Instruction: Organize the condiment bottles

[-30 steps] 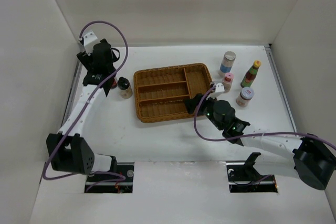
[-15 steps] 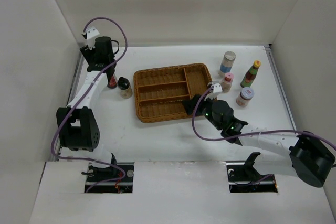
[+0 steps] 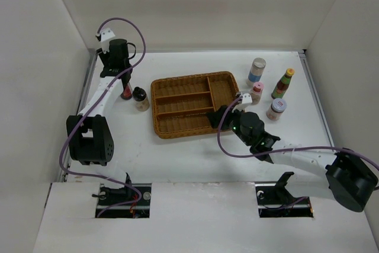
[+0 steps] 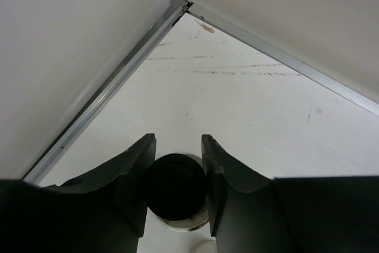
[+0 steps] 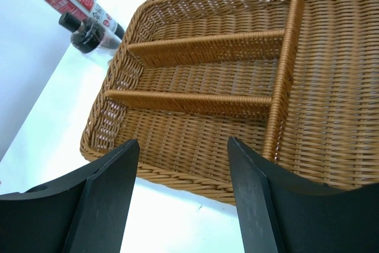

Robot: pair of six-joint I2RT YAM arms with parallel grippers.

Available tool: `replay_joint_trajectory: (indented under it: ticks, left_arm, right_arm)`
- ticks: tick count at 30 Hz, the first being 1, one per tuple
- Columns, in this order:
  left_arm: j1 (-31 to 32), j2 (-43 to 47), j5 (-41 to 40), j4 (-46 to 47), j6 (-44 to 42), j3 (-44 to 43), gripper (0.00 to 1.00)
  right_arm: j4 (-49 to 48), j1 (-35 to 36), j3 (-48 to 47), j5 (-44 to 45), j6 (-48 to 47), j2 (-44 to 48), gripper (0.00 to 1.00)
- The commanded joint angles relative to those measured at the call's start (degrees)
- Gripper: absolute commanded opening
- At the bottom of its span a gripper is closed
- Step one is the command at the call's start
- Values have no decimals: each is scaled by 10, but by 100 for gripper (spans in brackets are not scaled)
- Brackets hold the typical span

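Note:
The tall clear black-capped bottle [image 3: 126, 91] stands left of the wicker tray [image 3: 177, 81]. My left gripper [image 3: 124, 80] is over it from above, and its jaws sit tight against both sides of the black cap [image 4: 176, 185]. The short black-capped bottle [image 3: 140, 98] stands beside it. The blue-labelled white-capped bottle [image 3: 256, 70], the dark bottle with a green-yellow cap [image 3: 283, 83], the pink-capped bottle [image 3: 256, 92] and the squat pale-lidded jar [image 3: 276, 109] stand right of the tray. My right gripper [image 3: 220, 115] is open and empty at the tray's near right corner.
The tray's compartments [image 5: 237, 81] hold nothing, and its near rim [image 5: 177, 176] lies just ahead of my right gripper [image 5: 182, 143]. The left wall and its metal edge strip [image 4: 112, 87] run close beside the left gripper [image 4: 177, 140]. Both black-capped bottles also show in the right wrist view [image 5: 89, 35].
The left arm swung its wrist up and back towards the far left corner, so the gripper now points down over the tall bottle. The right gripper crept slightly towards the tray. No bottle moved.

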State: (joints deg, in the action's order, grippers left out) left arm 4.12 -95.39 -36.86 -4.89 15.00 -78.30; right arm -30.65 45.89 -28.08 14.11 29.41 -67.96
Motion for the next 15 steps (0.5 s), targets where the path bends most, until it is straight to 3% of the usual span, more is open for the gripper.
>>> replay_joint_trajectory:
  ticks: [1, 9, 15]
  left_arm:
    - [-5, 15, -2, 25, -6, -43, 18]
    - [-3, 34, -9, 21, -26, -135, 14]
    - [34, 34, 7, -10, -47, -215, 14]
  right_arm:
    - [-37, -5, 8, -7, -1, 15, 68]
    - [-38, -7, 8, -7, -1, 12, 69]
    - [-38, -8, 5, -8, 0, 3, 69]
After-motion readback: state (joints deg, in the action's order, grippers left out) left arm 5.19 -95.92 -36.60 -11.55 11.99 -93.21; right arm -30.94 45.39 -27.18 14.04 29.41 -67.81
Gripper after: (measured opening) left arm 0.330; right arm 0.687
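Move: The left hand already has the tall glass bottle pinched near its black cap. The woven tray it is meant for has its middle about 27 cm to this hand's right, some 5 cm back and 21 cm below. The black-capped jar stands on the way, roughly 7 cm right, 6 cm back and 19 cm down. From the idle right hand the tray's middle is about 15 cm ahead, 12 cm left and 15 cm below. Straight up, slowly at first and then faster, the left hand raises the tall bottle about 9 cm off the table, easing only a touch forward. The fingers keep their grip near the black cap, and the wrist tips up slightly, some 5 degrees, towards the end. ##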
